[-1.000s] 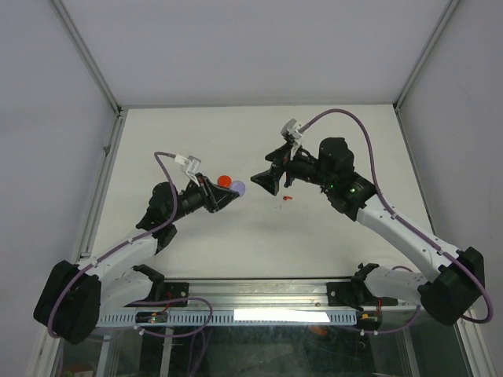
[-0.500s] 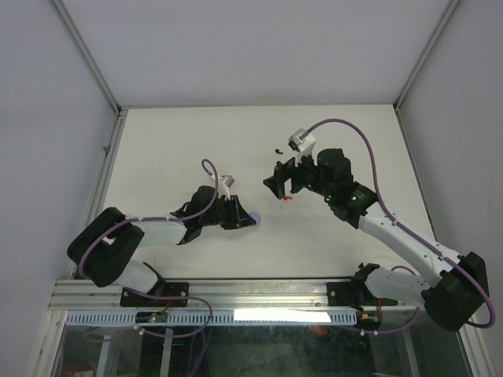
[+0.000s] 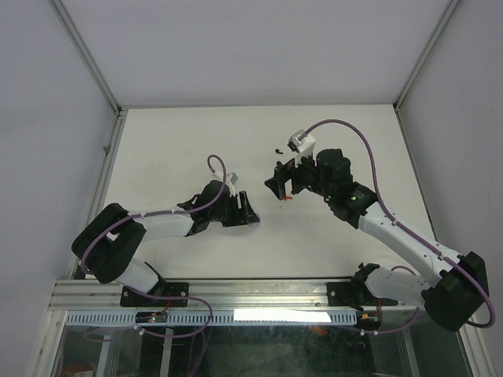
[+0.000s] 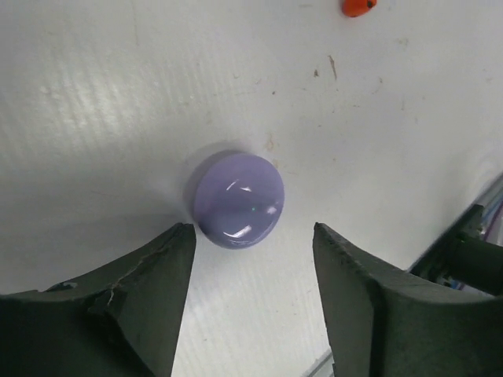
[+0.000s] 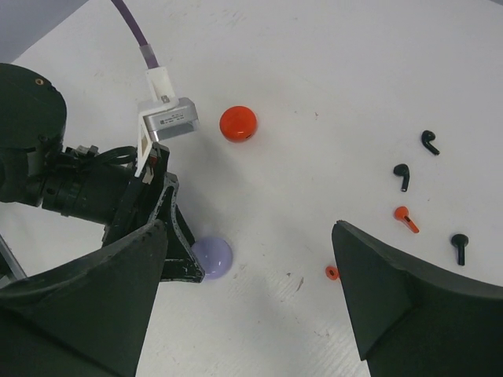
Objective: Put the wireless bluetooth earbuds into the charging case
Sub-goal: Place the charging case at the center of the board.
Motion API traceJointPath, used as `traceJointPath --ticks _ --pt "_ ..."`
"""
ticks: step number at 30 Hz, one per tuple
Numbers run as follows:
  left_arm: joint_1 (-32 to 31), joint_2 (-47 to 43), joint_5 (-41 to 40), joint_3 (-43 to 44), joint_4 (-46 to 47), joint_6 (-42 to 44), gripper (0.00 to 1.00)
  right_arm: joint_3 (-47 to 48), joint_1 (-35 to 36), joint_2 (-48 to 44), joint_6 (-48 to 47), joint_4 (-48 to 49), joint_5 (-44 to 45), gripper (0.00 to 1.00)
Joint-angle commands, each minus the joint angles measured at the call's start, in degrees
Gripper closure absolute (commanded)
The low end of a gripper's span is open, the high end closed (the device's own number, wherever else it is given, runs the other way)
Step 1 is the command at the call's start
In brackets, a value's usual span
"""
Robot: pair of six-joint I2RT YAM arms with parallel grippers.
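Observation:
A lilac round charging case (image 4: 238, 199) lies closed on the white table just beyond my left gripper (image 4: 253, 239), whose jaws stand open with nothing between them. One left fingertip (image 4: 182, 236) is almost at the case's rim. The right wrist view shows the same lilac case (image 5: 212, 257) beside the left fingers (image 5: 174, 236). My right gripper (image 5: 250, 228) hovers above, wide open and empty. Loose earbuds lie to its right: black ones (image 5: 428, 141) (image 5: 402, 176) (image 5: 459, 247) and red ones (image 5: 405, 219) (image 5: 332, 272). From above, the left gripper (image 3: 250, 214) and right gripper (image 3: 275, 185) are close together.
A red round case (image 5: 237, 123) sits on the table beyond the left gripper's camera mount (image 5: 167, 118). From above, a black earbud (image 3: 278, 149) and a red earbud (image 3: 289, 197) lie near the right gripper. Metal rails edge the table (image 3: 173, 133).
The left arm swung down and right with the lilac case, then its jaws opened, leaving the case on the table. The right gripper moved slightly right, then held still.

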Motion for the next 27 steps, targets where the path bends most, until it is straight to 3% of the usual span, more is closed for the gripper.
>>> traceJointPath --ticks 1,7,12,18,27 --pt "-0.6 -5.1 -9.1 3.8 -11.6 3.5 0.34 0.1 0.1 -0.2 -1.1 1.2 1.3 0.11" --pt "0.2 -10.5 -21.3 7.4 -20.2 10.3 0.21 -0.1 0.2 -0.2 -1.4 1.1 2.4 0.11" --pt "5.1 -8.4 -24.2 12.0 -21.5 15.8 0.2 -0.3 0.2 -0.5 -1.2 1.2 3.7 0.11" --pt "10.2 -1.3 -27.2 19.6 -21.3 21.7 0.18 -0.3 0.2 -0.4 -1.2 0.9 4.7 0.11" --pt "12.5 10.9 -27.1 28.9 -21.1 24.9 0.18 -0.2 0.2 0.0 -1.6 0.4 5.1 0.11"
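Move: The left hand, fingers already apart, is low just over the purple charging case it has set down, whose middle is about 1 cm ahead, 1 cm right and 1 cm below. Its next thing, the red charging case, lies about 15 cm ahead and 9 cm left, 1 cm below. A small orange earbud lies some 9 cm ahead, 13 cm right and 2 cm below. From the right hand the red case is roughly 12 cm ahead, 17 cm left and 21 cm below. Forward and to the left, about 18 cm in all, the left hand sweeps away from the purple case towards the red one, rising some 5 cm on the way and starting to sink again at the end. Its fingers open wider and the wrist turns about 35 degrees, so that they point more steeply down, either side of the red case but still above it. ##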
